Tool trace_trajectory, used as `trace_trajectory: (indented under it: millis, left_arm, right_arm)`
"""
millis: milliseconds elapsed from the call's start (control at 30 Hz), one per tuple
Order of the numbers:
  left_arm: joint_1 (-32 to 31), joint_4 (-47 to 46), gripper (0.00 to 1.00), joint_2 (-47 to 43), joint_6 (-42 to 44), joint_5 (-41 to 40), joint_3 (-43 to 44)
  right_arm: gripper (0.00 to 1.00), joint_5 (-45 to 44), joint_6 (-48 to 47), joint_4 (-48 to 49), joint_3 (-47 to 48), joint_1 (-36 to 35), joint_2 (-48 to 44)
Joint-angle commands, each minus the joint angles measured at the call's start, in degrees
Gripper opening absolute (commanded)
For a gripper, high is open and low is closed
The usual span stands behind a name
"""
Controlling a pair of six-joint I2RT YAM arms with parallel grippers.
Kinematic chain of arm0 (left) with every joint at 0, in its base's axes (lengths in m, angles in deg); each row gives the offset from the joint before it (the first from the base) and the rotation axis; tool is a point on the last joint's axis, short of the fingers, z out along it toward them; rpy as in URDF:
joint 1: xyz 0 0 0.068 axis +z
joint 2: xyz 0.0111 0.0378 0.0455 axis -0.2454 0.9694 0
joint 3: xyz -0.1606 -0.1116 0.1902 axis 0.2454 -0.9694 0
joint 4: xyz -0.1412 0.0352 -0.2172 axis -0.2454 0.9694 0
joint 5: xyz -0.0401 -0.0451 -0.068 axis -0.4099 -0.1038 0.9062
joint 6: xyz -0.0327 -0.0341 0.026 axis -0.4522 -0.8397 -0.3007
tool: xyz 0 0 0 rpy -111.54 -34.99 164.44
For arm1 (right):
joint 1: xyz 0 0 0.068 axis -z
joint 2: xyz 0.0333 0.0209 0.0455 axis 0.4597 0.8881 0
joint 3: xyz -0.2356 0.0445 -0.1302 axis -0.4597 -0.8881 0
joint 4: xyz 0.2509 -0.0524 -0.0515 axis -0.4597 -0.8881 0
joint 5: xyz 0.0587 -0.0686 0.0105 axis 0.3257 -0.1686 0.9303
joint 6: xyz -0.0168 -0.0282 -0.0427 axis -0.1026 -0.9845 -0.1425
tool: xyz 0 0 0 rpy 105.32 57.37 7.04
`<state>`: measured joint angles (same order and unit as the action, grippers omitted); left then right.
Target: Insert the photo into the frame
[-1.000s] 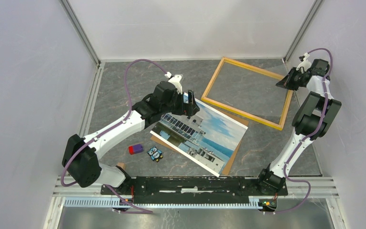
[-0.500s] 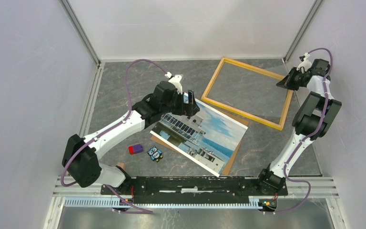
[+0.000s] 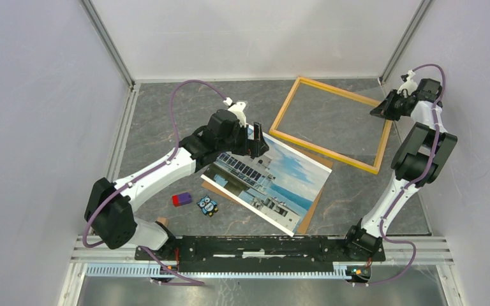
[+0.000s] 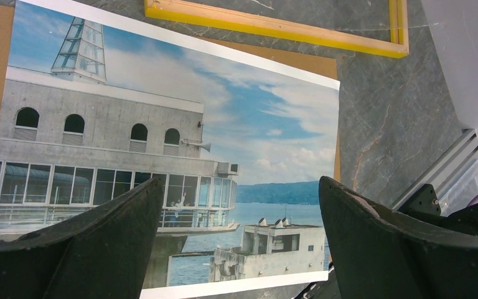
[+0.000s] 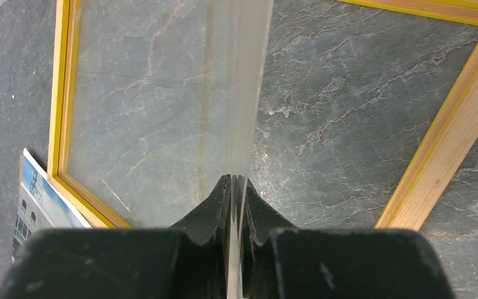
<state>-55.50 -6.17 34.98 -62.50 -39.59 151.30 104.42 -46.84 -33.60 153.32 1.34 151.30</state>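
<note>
The photo of a white building under blue sky lies face up at mid-table, on a brown backing panel. My left gripper hovers open above the photo's far left corner; in the left wrist view the photo fills the space under the gripper. The frame, with its yellow-orange border, lies flat at the far right. My right gripper is at the frame's right side, shut on the edge of a thin clear pane that slants down into the frame.
A purple block and a small blue owl figure lie left of the photo. Grey enclosure walls stand close on three sides. A metal rail runs along the near edge.
My left gripper has barely moved over the photo's corner. The right gripper stays where it was, holding the pane.
</note>
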Motion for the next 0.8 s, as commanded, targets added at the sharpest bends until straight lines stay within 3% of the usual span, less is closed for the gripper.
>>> trace_trajectory:
  millis: [0, 100, 567, 667, 767]
  left_arm:
    - [-0.34, -0.93, 1.00, 0.15, 1.18, 0.81, 2.50]
    - [-0.42, -0.95, 1.00, 0.07, 1.16, 0.74, 2.48]
    - [-0.54, -0.90, 1.00, -1.11, 1.34, 0.75, 2.41]
    - [-0.54, -0.89, 1.00, -1.51, 1.42, 0.72, 2.41]
    - [-0.54, -0.89, 1.00, -1.51, 1.25, 0.85, 2.42]
  right_arm:
    - [0.13, -0.49, 1.54, 1.50, 0.69, 0.51, -0.81]
    - [0.17, -0.62, 1.61, 2.47, 0.07, 0.22, -1.57]
    - [0.63, -10.34, -0.78, 0.83, -1.29, -1.02, -5.17]
    - [0.88, -10.95, -0.50, 0.36, -0.68, -1.02, -5.11]
    - [0.98, -12.34, -0.49, -0.10, -0.45, -1.07, -5.05]
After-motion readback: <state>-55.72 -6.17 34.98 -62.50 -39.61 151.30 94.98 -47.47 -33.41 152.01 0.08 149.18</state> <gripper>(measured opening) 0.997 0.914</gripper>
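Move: The right hand still grips the right edge of a clear sheet sloping over the frame. The frame's middle lies about 15 cm to its left, 5 cm ahead and 8 cm below; the frame's right bar has its middle about 3 cm right and 2 cm back of the hand. The photo is some 42 cm left and 20 cm back of this hand. From the left hand, the frame's middle is about 25 cm ahead, 29 cm right and 18 cm lower. Opening steadily from almost shut to nearly full width, the right hand's fingers let go of the clear sheet's edge above the right side of the frame. The hand otherwise barely travels: it eases about 1.5 cm right, towards the frame's right bar, while tilting its left side down and turning slightly clockwise, some 10 degrees in all. ##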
